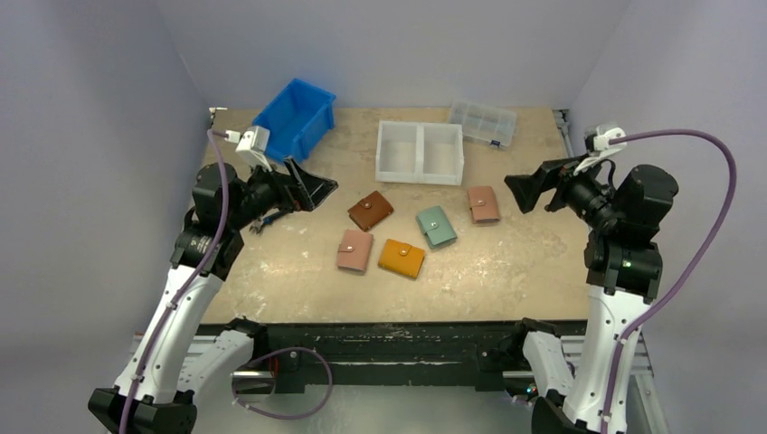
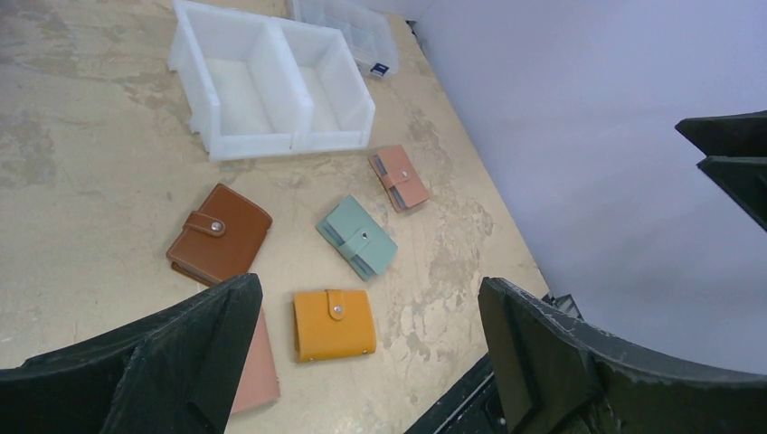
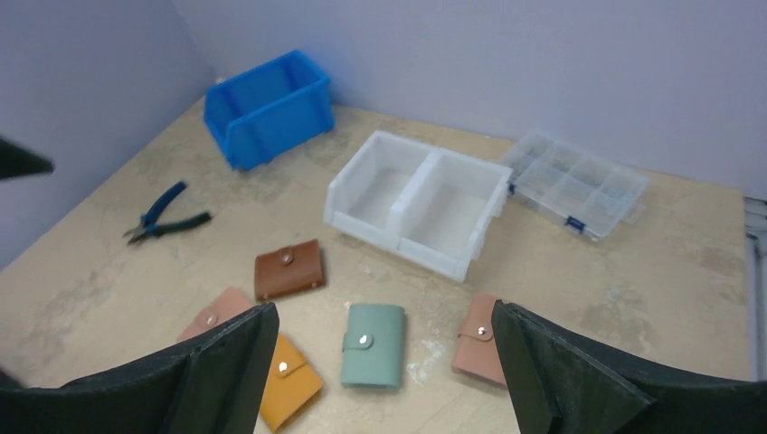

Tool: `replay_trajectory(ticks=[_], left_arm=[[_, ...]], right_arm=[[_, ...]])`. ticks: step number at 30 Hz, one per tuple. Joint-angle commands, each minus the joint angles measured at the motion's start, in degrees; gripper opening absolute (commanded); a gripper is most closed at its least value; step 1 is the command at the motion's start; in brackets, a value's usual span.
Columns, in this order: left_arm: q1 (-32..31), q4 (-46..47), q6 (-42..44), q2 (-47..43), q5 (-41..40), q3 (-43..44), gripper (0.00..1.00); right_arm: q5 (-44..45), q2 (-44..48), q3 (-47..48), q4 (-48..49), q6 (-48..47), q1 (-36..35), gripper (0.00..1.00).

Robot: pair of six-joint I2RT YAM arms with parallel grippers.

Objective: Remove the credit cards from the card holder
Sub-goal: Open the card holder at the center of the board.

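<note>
The mustard-orange card holder (image 1: 401, 258) lies flat and snapped shut near the table's front middle, also seen in the left wrist view (image 2: 334, 324) and the right wrist view (image 3: 288, 384). The credit cards are hidden inside it. My left gripper (image 1: 318, 188) hovers open above the table, left of and behind the holder, with nothing between its fingers (image 2: 369, 291). On the far right my right gripper (image 1: 523, 192) hangs in the air, open and empty too (image 3: 384, 315). Neither gripper touches the holder.
Around the holder lie a dark brown wallet (image 1: 370, 210), a pink wallet (image 1: 355, 250), a teal wallet (image 1: 436, 226) and another pink wallet (image 1: 484, 204). Behind stand a white two-compartment bin (image 1: 420, 176), a blue bin (image 1: 303, 136) and a clear organiser box (image 1: 483, 123). Blue-handled pliers (image 3: 163, 215) lie left.
</note>
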State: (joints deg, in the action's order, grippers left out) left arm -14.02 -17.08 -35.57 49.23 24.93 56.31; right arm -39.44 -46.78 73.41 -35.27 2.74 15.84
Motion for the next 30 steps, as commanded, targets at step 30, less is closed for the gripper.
replay_trajectory(ticks=[30], left_arm=[[-27.5, 2.7, 3.4, 15.6, -24.2, -3.0, 0.98]], right_arm=[[-33.1, -5.2, -28.5, 5.6, -35.1, 0.2, 0.99]])
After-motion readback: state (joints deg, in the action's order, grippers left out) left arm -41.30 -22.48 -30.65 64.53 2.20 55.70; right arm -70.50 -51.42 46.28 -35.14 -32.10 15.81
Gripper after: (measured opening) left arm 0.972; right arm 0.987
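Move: The yellow card holder lies about 18 cm right, 8 cm ahead and 28 cm below the left hand. From the right hand it is some 26 cm left, 8 cm ahead and 34 cm below. The teal holder sits about 9 cm right and 8 cm farther out than the yellow one; the brown holder is 8 cm left and 13 cm beyond it, and the near pink holder 12 cm left and 2 cm beyond it. Open hands sink towards the yellow card holder: the left also rightward, the right some 16 cm, turning counter-clockwise. ##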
